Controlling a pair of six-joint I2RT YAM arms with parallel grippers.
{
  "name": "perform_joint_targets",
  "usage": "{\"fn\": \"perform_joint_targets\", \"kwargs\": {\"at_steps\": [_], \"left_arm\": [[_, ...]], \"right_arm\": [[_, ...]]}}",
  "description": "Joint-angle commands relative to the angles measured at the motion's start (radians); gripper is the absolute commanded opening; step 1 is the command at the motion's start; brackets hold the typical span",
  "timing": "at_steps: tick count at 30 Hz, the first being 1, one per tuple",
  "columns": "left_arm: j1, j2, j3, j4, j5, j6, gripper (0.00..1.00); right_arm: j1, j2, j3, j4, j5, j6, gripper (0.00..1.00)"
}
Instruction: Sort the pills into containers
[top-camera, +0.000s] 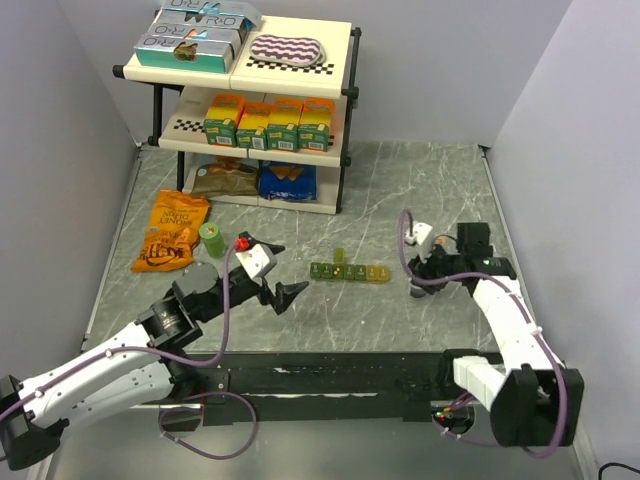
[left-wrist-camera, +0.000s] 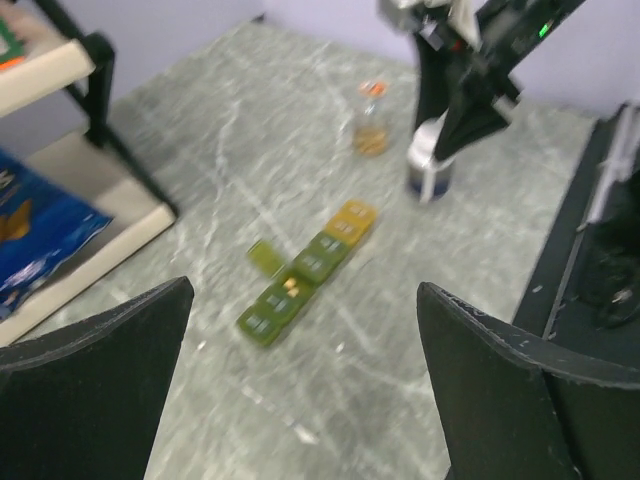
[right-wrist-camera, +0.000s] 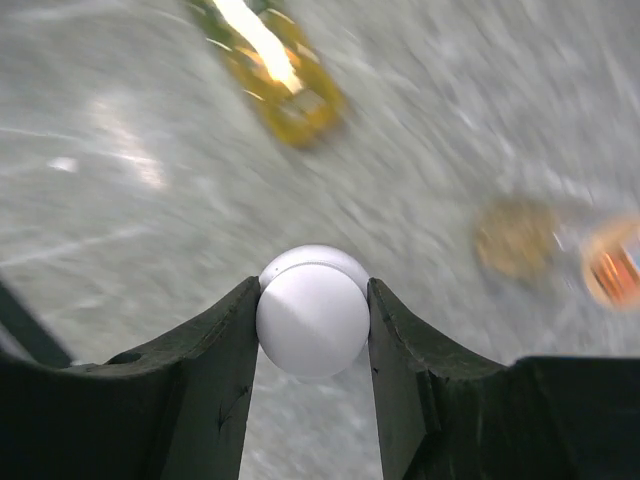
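The containers (top-camera: 350, 271) are a green-to-yellow strip of small boxes lying mid-table, also in the left wrist view (left-wrist-camera: 320, 255). One lid (left-wrist-camera: 266, 257) stands open, and small orange pills (left-wrist-camera: 292, 287) show in a box next to it. My left gripper (top-camera: 283, 272) hovers just left of the strip, open and empty (left-wrist-camera: 305, 290). My right gripper (top-camera: 420, 287), right of the strip, is shut on a white-capped bottle (right-wrist-camera: 313, 315), which the left wrist view shows held upright (left-wrist-camera: 430, 165).
A small amber bottle with an orange cap (left-wrist-camera: 371, 125) stands beyond the strip's yellow end, close to the right gripper. A green bottle (top-camera: 212, 238) and an orange snack bag (top-camera: 172, 230) lie at the left. The shelf rack (top-camera: 250, 100) stands at the back.
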Motion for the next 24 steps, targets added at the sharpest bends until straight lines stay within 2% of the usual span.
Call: {"fn": "perform_joint_targets", "kwargs": {"at_steps": [1, 5, 7, 9, 10, 13, 18, 19, 21, 23, 24], "left_arm": [[0.003, -0.027, 0.051, -0.135, -0.075, 0.085, 0.99], [0.003, -0.085, 0.025, -0.158, -0.132, 0.093, 0.99], [0.003, -0.102, 0.004, -0.145, -0.126, 0.067, 0.99], [0.003, -0.111, 0.008, -0.143, -0.107, 0.048, 0.99], [0.003, -0.110, 0.007, -0.140, -0.107, 0.042, 0.99], [0.003, -0.090, 0.016, -0.151, -0.110, 0.039, 0.99], [0.003, -0.064, 0.022, -0.158, -0.110, 0.027, 0.99], [0.003, -0.062, 0.020, -0.155, -0.113, 0.024, 0.99], [0.005, -0.047, 0.024, -0.149, -0.189, -0.011, 0.99], [0.010, -0.006, 0.040, -0.158, -0.254, -0.146, 0.99], [0.028, 0.014, 0.057, -0.160, -0.265, -0.185, 0.99]], "right_arm": [[-0.131, 0.058, -0.004, 0.102, 0.060, -0.052, 0.25], [-0.183, 0.142, 0.002, 0.145, 0.057, -0.066, 0.29], [-0.203, 0.162, 0.007, 0.142, 0.045, -0.075, 0.34], [-0.216, 0.170, 0.011, 0.131, 0.027, -0.084, 0.47], [-0.223, 0.170, 0.014, 0.127, 0.022, -0.086, 0.57], [-0.235, 0.158, 0.028, 0.088, -0.012, -0.106, 0.72], [-0.232, 0.096, 0.106, -0.039, -0.111, -0.176, 0.88], [-0.234, 0.090, 0.123, -0.101, -0.169, -0.199, 0.92], [-0.207, 0.090, 0.181, -0.164, -0.229, -0.260, 0.94], [-0.158, 0.116, 0.212, -0.212, -0.288, -0.250, 0.93], [-0.072, 0.130, 0.232, -0.209, -0.289, -0.230, 0.92]]}}
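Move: The right hand already holds the white-capped pill bottle by its top; the bare spot where it will stand is some 6 cm to the right, about 3 cm ahead and 9 cm down at the table. The clear orange-capped bottle is about 9 cm beyond that spot; the green-yellow pill organizer's middle lies roughly 8 cm ahead and 14 cm left of the right hand, 8 cm below. From the empty left hand, the spot is about 35 cm right, 10 cm ahead and well below. The right hand, still gripping the white-capped bottle, carries it about 6 cm right, 3 cm forward and 3 cm down onto the table, slowing as it gets there. Its fingers then open wide, let go of the bottle, and the hand lifts some 5 cm while swinging 3 cm back left. The open, empty left hand shifts about 3 cm left and sinks about as much overall. ##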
